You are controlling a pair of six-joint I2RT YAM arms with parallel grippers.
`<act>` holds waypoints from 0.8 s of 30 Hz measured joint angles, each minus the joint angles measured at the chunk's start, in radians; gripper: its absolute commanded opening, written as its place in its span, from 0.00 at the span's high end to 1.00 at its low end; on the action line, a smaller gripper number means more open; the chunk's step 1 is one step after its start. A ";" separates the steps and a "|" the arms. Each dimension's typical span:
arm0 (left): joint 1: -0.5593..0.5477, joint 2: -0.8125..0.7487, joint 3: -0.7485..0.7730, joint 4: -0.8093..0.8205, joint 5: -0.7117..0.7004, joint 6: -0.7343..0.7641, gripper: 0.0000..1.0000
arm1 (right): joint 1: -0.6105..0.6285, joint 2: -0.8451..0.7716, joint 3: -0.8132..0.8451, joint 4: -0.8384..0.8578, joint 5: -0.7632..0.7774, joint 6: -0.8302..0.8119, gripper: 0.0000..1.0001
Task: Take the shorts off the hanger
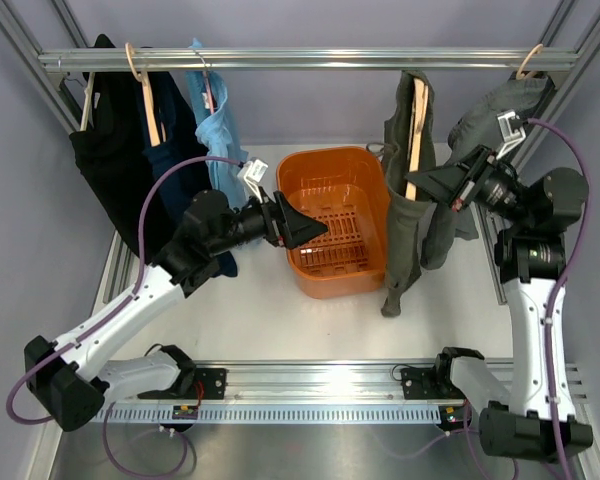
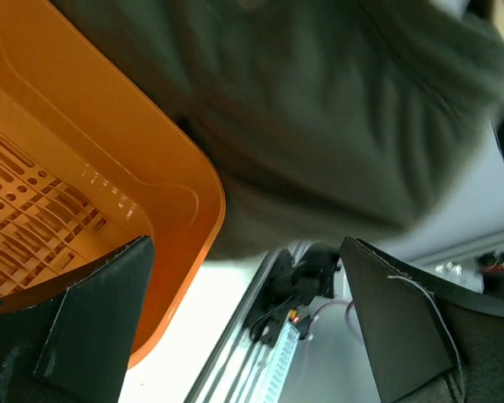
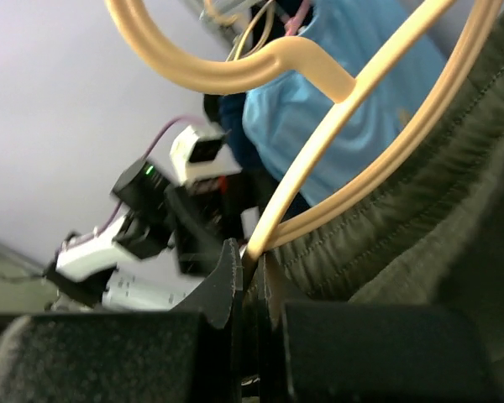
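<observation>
The dark olive-green shorts [image 1: 405, 215] hang draped over the pale wooden hanger [image 1: 416, 130], just right of the orange basket [image 1: 332, 170]. My right gripper [image 1: 422, 185] is shut on the lower end of the hanger's arm. In the right wrist view the hanger [image 3: 319, 155] runs up from my closed gripper [image 3: 254, 270], with the shorts [image 3: 420, 243] folded over it. My left gripper [image 1: 315, 228] is open and empty over the basket, its tips pointing at the shorts. In the left wrist view my left gripper [image 2: 248, 315] sits apart from the shorts [image 2: 319, 109], above the basket rim [image 2: 206, 197].
A metal rail [image 1: 300, 58] crosses the back. Black [image 1: 110, 160], navy [image 1: 175, 140] and light blue [image 1: 218, 135] garments hang at its left. A grey garment [image 1: 500, 110] hangs at the right, close behind my right arm. Frame posts stand at both sides.
</observation>
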 measured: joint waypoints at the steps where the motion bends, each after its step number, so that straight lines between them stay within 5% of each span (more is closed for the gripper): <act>1: 0.000 0.009 0.000 0.012 -0.009 -0.023 0.01 | 0.000 -0.037 -0.007 -0.013 -0.026 -0.007 1.00; 13: -0.001 0.134 0.220 0.065 -0.074 -0.131 0.01 | 0.006 -0.313 -0.130 -0.060 -0.179 -0.122 1.00; 24: -0.001 0.110 0.292 0.095 -0.034 0.054 0.02 | 0.006 -0.373 -0.143 -0.254 -0.209 -0.263 1.00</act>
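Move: The olive shorts on the hanger pinched in my right fingers have their middle about 11 cm ahead and 17 cm right of my open left hand, at its height; from my right hand that is 9 cm ahead and 12 cm down. The orange basket lies 12 cm ahead, 5 cm right and 26 cm below the left hand. The light-blue shorts hang 18 cm ahead and 20 cm left of it. From my right hand, the grey shorts hang 15 cm ahead and 15 cm right, 10 cm lower. I keep the hanger pinched in my right hand and draw it back some 13 cm, away from the rod, quickly and then easing off, sinking a little and turning slightly counter-clockwise. Alongside, I lift my wide-open left hand about 12 cm up beside the olive shorts, its fingers tipping upward; I can't see it touch them. ##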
